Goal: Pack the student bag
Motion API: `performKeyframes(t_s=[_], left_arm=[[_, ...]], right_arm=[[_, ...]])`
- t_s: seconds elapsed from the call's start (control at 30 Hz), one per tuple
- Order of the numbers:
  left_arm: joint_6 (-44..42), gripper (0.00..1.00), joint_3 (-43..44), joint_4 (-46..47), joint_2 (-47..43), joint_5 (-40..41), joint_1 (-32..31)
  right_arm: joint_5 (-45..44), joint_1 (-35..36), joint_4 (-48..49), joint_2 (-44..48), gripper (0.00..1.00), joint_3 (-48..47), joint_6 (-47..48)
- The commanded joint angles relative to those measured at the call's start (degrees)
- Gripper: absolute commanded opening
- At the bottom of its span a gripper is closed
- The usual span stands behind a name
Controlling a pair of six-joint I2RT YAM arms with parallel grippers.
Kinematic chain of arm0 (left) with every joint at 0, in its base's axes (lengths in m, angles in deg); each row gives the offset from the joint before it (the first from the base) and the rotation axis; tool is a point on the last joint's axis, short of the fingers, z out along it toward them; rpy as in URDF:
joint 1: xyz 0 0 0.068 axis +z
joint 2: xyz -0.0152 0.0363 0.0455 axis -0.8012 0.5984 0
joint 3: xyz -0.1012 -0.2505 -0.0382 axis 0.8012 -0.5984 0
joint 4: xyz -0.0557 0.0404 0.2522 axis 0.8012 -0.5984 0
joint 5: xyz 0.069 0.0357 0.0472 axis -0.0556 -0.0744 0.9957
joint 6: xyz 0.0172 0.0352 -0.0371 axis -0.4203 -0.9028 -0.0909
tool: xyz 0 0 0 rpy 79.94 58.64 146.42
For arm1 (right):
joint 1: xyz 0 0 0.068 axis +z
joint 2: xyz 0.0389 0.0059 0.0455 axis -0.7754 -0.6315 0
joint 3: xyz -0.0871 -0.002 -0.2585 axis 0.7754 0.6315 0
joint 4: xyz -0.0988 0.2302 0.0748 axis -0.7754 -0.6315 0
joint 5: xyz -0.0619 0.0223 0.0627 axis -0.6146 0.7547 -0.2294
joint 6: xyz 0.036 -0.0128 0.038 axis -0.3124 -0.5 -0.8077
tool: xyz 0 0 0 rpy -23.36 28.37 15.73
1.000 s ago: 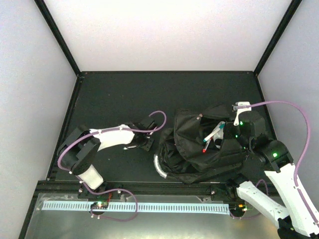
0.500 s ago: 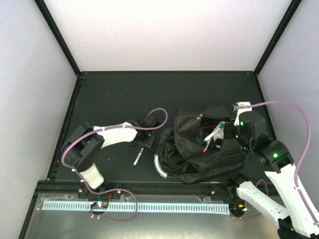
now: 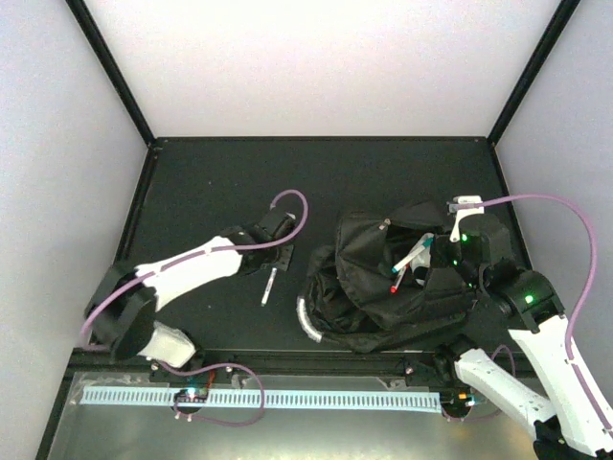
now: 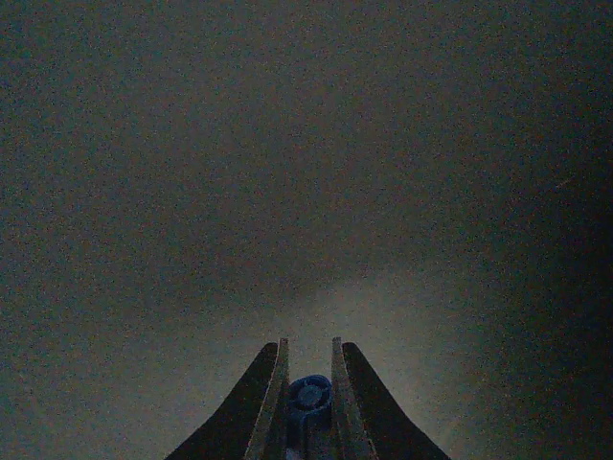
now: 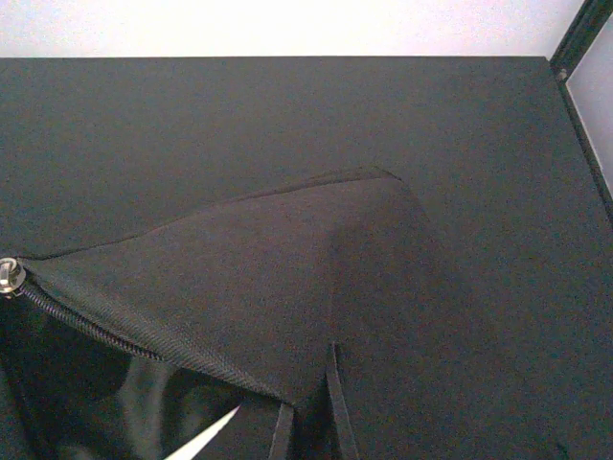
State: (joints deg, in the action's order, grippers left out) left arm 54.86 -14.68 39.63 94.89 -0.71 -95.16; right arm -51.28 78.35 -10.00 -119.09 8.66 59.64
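The student bag (image 3: pixel 383 292) is a large black backpack lying at the right of the table, its grey handle (image 3: pixel 305 321) toward the middle. Its zipped mouth is held up, and several pens (image 3: pixel 407 264) lie inside. My right gripper (image 3: pixel 433 257) is shut on the bag's fabric edge (image 5: pixel 287 287); in the right wrist view its thin fingers (image 5: pixel 337 402) pinch the cloth beside the zipper (image 5: pixel 77 321). My left gripper (image 3: pixel 279 261) is shut on a white pen (image 3: pixel 268 287) left of the bag. In the left wrist view the pen's blue end (image 4: pixel 309 395) sits between the fingers.
The black table mat (image 3: pixel 211 182) is fenced by black frame posts and white walls. A pale slotted rail (image 3: pixel 259 398) runs along the near edge by the arm bases. Purple cables loop over both arms.
The left gripper has closed on the pen. The left arm has stretched out away from its base, carrying the pen a little farther back. The right arm and bag have not moved.
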Motion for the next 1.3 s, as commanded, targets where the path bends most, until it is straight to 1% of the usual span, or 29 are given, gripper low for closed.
performKeyframes(t_s=[0.0,0.1,0.23,0.33,0.5,0.53,0.6,0.7,0.97,1.03,1.17,1.23,1.27], left_arm=[[1.6,0.02,1.8,-0.4,-11.4,2.1,0.3],[1.4,0.01,2.7,0.5,-19.0,0.6,0.3],[0.8,0.01,2.1,7.2,-28.3,-6.7,0.3],[3.7,0.01,0.0,15.9,-34.3,-13.3,0.3],[12.6,0.01,-3.0,29.8,-42.1,-19.9,0.3],[14.1,0.01,-4.2,33.3,-42.9,-20.8,0.1],[16.6,0.02,-7.9,43.9,-43.8,-22.3,-0.5],[17.2,0.02,-11.9,59.0,-42.0,-22.6,-3.0],[1.8,0.02,-7.7,79.7,-29.7,-23.3,-12.2],[-2.4,0.02,-6.4,83.7,-25.9,-24.2,-14.3],[-9.5,0.02,-4.2,88.7,-18.5,-24.6,-18.2],[-13.1,0.02,-2.6,88.6,-15.3,-23.1,-20.3],[-14.7,0.02,-1.7,87.1,-13.9,-22.3,-21.0]], right_arm=[[-2.0,-0.1,11.3,1.3,0.06,-4.2,0.0],[-1.3,0.0,11.5,1.0,0.06,-4.0,-0.2],[-0.2,-0.1,11.9,0.4,0.06,-3.6,-0.8],[0.9,-0.1,12.6,0.0,0.06,-3.4,-1.3],[2.3,-0.1,13.0,-0.9,0.06,-3.5,-2.1],[2.7,0.0,13.0,-1.1,0.06,-3.6,-2.4],[3.8,-0.1,13.6,-1.4,0.06,-3.6,-3.1],[5.7,-0.1,14.3,-1.9,0.06,-3.8,-4.1],[10.9,-0.1,13.2,-4.7,0.06,-6.8,-7.4],[11.8,-0.1,12.8,-5.3,0.06,-7.7,-7.9],[12.7,-0.1,12.1,-6.0,0.06,-9.4,-8.5],[13.1,-0.1,11.5,-6.4,0.06,-10.4,-9.0],[13.4,-0.1,10.9,-6.6,0.06,-10.9,-9.2]])
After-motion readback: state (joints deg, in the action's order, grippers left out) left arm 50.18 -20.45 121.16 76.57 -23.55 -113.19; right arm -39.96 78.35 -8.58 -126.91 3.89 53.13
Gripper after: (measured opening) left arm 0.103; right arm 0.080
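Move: Some 31 cm to the right of the left hand, about 6 cm nearer the base and 13 cm higher, lies the bag's open pocket. From the left hand, the red marker in it is roughly 28 cm right, 9 cm back and 10 cm up, and the bag's silver handle about 8 cm right, 9 cm back and 5 cm below. From the right hand, the pocket opening is about 5 cm left, 2 cm back and 8 cm down. Carrying the blue marker, already clear of the table, the left hand climbs fast, about 37 cm, drawing back some 12 cm, then swings right towards the pocket as the wrist turns the fingers from downward to rightward and slightly up. The right hand keeps its pinch on the bag's edge and eases about 5 cm left, rolling slightly. ##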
